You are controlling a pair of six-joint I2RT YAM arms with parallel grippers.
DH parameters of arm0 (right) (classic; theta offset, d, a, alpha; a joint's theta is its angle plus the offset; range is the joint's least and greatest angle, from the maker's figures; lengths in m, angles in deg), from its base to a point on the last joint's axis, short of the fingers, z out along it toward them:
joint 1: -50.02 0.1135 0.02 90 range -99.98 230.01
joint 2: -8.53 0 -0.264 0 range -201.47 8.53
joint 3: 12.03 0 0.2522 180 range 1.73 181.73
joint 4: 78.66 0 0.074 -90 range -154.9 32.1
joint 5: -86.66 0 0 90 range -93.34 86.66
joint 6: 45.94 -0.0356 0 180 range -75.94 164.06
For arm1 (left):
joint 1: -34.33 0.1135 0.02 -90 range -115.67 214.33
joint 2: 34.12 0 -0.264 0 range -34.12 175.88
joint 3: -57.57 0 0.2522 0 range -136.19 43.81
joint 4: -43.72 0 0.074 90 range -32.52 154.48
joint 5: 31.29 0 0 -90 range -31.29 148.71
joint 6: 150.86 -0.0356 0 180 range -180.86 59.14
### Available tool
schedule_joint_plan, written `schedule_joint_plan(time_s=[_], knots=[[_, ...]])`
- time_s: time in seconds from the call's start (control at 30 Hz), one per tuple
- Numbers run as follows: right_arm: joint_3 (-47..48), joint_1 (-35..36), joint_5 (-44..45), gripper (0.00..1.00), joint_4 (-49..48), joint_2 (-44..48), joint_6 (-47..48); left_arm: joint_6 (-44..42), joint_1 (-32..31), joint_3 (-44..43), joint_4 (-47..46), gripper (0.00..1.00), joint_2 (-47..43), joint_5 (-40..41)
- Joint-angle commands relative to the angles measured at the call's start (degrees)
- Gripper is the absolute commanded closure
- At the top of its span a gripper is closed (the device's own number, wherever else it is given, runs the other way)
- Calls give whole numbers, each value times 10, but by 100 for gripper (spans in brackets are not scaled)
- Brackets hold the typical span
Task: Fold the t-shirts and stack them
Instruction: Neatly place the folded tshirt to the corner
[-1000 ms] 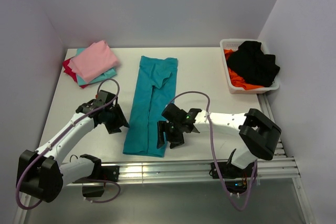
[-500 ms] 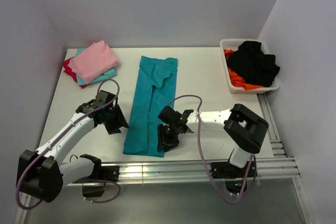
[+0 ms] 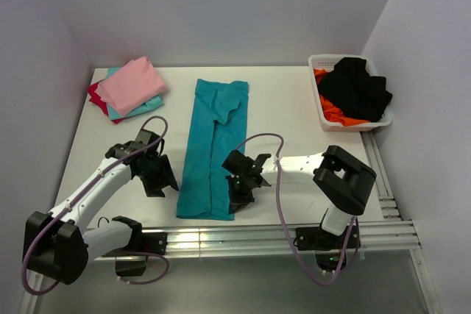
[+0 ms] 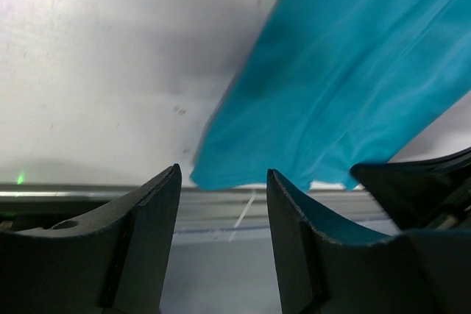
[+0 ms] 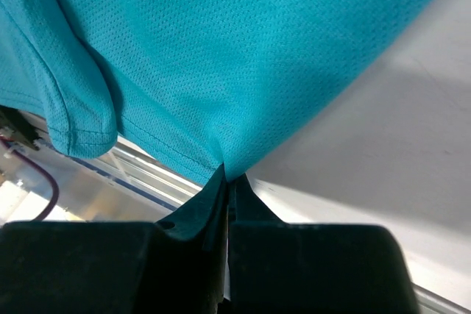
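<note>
The teal t-shirt (image 3: 212,145) lies folded into a long strip down the middle of the table. My right gripper (image 3: 235,198) is at the strip's near right edge, shut on it. In the right wrist view the jaws (image 5: 229,176) pinch a fold of the teal mesh cloth (image 5: 221,49). My left gripper (image 3: 165,182) stands open just left of the strip's near end, apart from it. In the left wrist view nothing lies between its fingers (image 4: 224,171), and the teal t-shirt (image 4: 346,86) lies beyond them. At the far left is a stack of folded t-shirts, pink (image 3: 132,84) over lighter teal (image 3: 149,105) and red (image 3: 96,95).
A white mesh basket (image 3: 329,57) at the far right holds black (image 3: 357,90) and orange (image 3: 335,112) clothes. A metal rail (image 3: 257,237) runs along the table's near edge, just below the shirt's hem. Walls close in the table on the left, back and right.
My right gripper has gone from open to shut on the teal shirt's near right edge. My left gripper has shifted slightly toward the table's near edge, still open.
</note>
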State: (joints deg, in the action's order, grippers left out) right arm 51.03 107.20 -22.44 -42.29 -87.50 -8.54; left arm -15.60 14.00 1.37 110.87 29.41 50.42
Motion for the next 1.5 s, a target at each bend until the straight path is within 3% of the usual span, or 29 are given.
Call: schedule_joint_plan(time_s=[0.0, 0.17, 0.5, 0.77, 1.03, 1.47], knots=[[12, -8, 34, 100, 46, 24, 20, -34, -1, 1, 50, 43, -29, -26], [17, -19, 38, 100, 58, 23, 26, -19, -8, 45, -5, 44, -38, -80], [34, -27, 35, 100, 62, -4, 28, 47, -104, 61, -78, 45, 18, -72], [48, -27, 31, 100, 59, -28, 24, 74, -135, 93, -120, 46, 32, -65], [37, -27, 27, 100, 49, -29, 23, 128, -149, 69, -56, 45, -9, 50], [41, -27, 30, 100, 58, -28, 33, 159, -155, 104, -100, 47, -3, 31]])
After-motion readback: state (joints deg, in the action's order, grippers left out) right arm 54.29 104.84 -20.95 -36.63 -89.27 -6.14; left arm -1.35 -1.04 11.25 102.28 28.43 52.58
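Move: The near left corner of the folded teal t-shirt lies about 8 cm back from the open left hand, some 3 cm to its right and roughly 7 cm below. The shirt's near right corner is about 21 cm right and 8 cm back of that hand, the table's front edge about 12 cm straight back. The right hand already pinches the shirt's right edge near the hem; the near left corner lies about 18 cm to its left and 2 cm back. Back first, then sinking and swinging right, the left hand comes down about 4 cm towards the shirt's near left corner, fingers staying open, and ends low beside it after easing a little back to the left. The right hand keeps its pinch, drags the shirt about 2 cm right along the table, then shifts about 1 cm forward and slightly left before holding still. ##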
